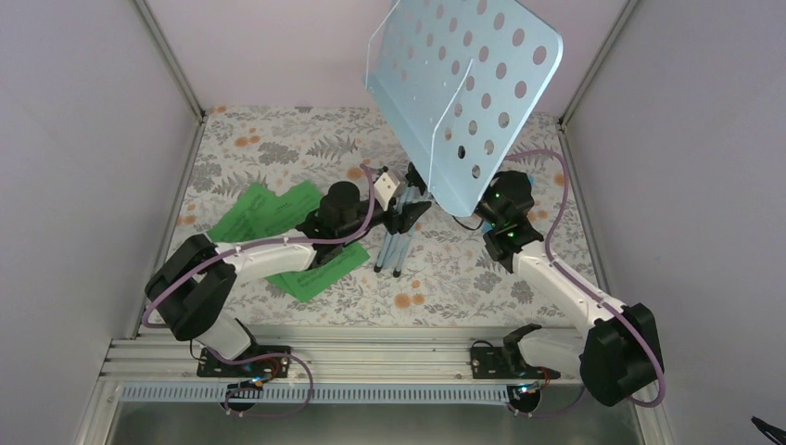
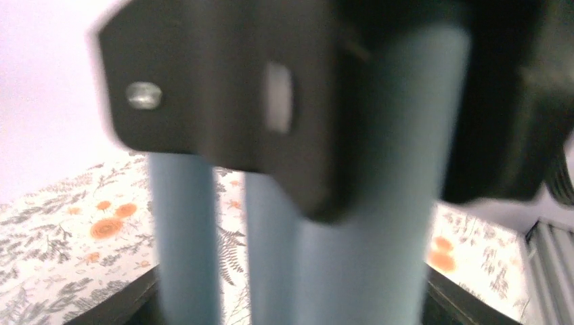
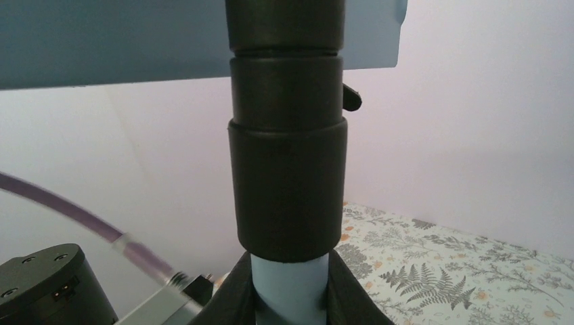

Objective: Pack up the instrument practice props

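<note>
The pale blue music stand's hole-punched desk (image 1: 463, 83) tilts high at the back. Its pole (image 3: 291, 281) runs down between the dark fingers (image 3: 237, 298) of my right gripper (image 3: 291, 291), which is shut on it just under a black collar (image 3: 288, 183). The folded tripod legs (image 1: 394, 243) hang toward the cloth. My left gripper (image 1: 394, 190) is at the legs' black hub. In the blurred left wrist view the legs (image 2: 365, 271) fill the space between its fingers (image 2: 139, 305); whether they press is unclear. Green sheet-music pages (image 1: 264, 211) lie left of the legs, partly under the left arm.
A floral cloth (image 1: 463, 278) covers the table. Grey walls close in the left, right and back. A metal rail (image 1: 371, 357) holding both arm bases runs along the near edge. Purple cables loop beside each arm.
</note>
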Robot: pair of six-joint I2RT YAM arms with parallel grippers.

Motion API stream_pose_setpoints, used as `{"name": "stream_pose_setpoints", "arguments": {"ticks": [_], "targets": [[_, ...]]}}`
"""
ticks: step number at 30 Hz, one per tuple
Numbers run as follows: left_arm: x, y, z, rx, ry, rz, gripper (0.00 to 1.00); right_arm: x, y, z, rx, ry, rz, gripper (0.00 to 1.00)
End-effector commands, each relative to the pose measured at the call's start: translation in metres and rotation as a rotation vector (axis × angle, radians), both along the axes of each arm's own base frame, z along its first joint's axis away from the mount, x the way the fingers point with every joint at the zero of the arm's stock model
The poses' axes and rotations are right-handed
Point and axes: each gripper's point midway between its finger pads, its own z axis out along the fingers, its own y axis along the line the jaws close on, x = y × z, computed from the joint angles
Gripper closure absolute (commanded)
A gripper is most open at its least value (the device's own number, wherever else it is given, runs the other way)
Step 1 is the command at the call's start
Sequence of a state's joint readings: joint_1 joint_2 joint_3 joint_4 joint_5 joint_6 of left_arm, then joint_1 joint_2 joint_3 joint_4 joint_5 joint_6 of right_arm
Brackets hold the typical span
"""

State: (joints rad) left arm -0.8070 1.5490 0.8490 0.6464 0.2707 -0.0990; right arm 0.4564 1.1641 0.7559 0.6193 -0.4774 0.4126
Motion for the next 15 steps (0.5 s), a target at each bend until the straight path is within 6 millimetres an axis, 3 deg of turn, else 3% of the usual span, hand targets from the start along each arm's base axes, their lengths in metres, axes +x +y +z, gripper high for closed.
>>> {"name": "stream_pose_setpoints", "arguments": {"ticks": [1,5,15], "targets": [[-0.011,-0.003,0.004,-0.001,-0.003,-0.033,0.24,-0.035,-0.018,0.089,0.174,-0.289,-0.013,0.96],[-0.018,-0.001,-0.003,0.014,0.021,-0.057,0.15,-0.037,-0.019,0.089,0.18,-0.288,-0.009,0.96],[-0.023,-0.005,-0.021,0.042,0.069,-0.093,0.11,-0.043,-0.024,0.095,0.222,-0.294,-0.008,0.96]]}}
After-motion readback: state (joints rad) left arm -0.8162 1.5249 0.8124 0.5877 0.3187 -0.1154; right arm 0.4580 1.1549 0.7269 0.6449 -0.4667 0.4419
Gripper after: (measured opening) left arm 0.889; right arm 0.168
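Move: The stand's folded legs stand between the left gripper's fingers, practically at its hand point. Their black hub sits about 6 cm above it and some 2 cm farther out. The green sheets lie on the table about 25 cm to the left of it, level with it and roughly 23 cm below. From the right gripper, which holds the pole under the tray, the legs' gripped part is some 12 cm below, 3 cm back and 4 cm left. Open the left gripper wide to ease its squeeze on the folded stand legs, and as it opens bring it about 2 cm down along them, away from the hub, and nearly as far back, fingers still straddling the legs. Keep the right gripper shut on the pole, holding the stand almost still. ##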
